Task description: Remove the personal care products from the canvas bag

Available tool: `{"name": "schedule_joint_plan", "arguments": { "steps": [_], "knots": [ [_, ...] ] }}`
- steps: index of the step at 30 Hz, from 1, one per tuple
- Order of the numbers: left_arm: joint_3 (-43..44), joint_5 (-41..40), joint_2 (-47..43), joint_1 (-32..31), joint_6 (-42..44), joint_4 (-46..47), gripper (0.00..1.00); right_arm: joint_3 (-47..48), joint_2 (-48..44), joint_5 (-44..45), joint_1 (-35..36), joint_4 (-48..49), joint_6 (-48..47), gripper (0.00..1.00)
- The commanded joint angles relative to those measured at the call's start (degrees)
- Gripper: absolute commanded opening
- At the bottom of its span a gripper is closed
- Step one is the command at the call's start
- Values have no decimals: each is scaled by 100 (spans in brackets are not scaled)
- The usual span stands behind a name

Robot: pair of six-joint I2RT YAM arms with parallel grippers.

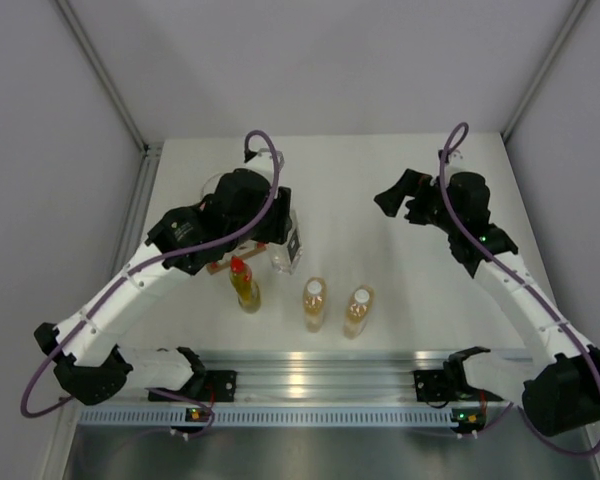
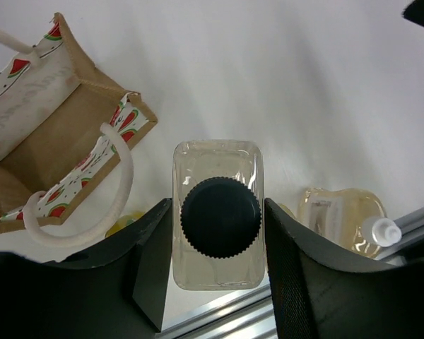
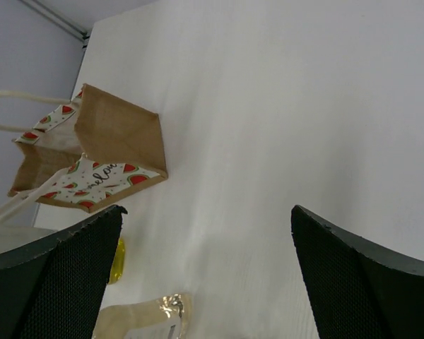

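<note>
My left gripper (image 1: 286,246) is shut on the clear bottle with a dark cap (image 2: 219,219); its fingers (image 2: 152,247) press both sides of the bottle, just right of the canvas bag (image 2: 49,141). The bag stands open, and in the top view the left arm hides most of it. A yellow bottle with a red cap (image 1: 245,285) stands in front of the bag. Two amber bottles with white caps (image 1: 314,303) (image 1: 358,310) stand to its right. My right gripper (image 1: 395,196) is open and empty, held high over the right side of the table, far from the bottles.
An aluminium rail (image 1: 320,375) runs along the near edge, close in front of the row of bottles. Grey walls enclose the table on three sides. White tabletop (image 1: 380,260) lies between the two arms.
</note>
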Motion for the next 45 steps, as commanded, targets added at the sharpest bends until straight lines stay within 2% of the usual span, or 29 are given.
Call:
{"name": "schedule_joint_plan", "arguments": {
  "steps": [1, 6, 10, 24, 37, 45],
  "knots": [
    [10, -815, -111, -125, 0, 1037, 0, -224, -401, -198, -44, -165, -284, 100],
    [-464, -1141, -207, -283, -79, 1317, 0, -479, -744, -409, -44, -182, -258, 100],
    [-1245, -1256, -374, -380, -228, 1739, 0, -620, -1121, -480, -44, -313, -433, 100],
    [-2538, -1563, -594, -565, -966, 2522, 0, -743, -2212, -462, -44, -1043, -785, 100],
    [-3084, -1940, -497, -784, -1397, 2610, 0, -963, -2564, -506, -44, -1131, -706, 100],
    [-3163, -2503, -313, -1338, -1643, 2601, 0, -902, -2968, -533, -35, -1324, -680, 99]
  ]
}}
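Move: The left hand holds the clear black-capped bottle; the bare table spot it is bound for lies about 3 cm back and roughly 32 cm below. The red-capped yellow bottle stands 8 cm left and 1 cm back, the nearer white-capped bottle 6 cm right and 7 cm back, and the canvas bag some 16 cm ahead and 17 cm left. From the empty right hand the spot is about 24 cm left, 13 cm back and 25 cm below. Keeping its grip on the black-capped bottle, the left hand sinks about 15 cm almost straight down towards the gap between the yellow bottle and the nearer white-capped one, turning some 10 degrees counter-clockwise, then eases back a couple of centimetres as the sinking stops. The right hand, open and empty, draws back about 11 cm towards its base. ##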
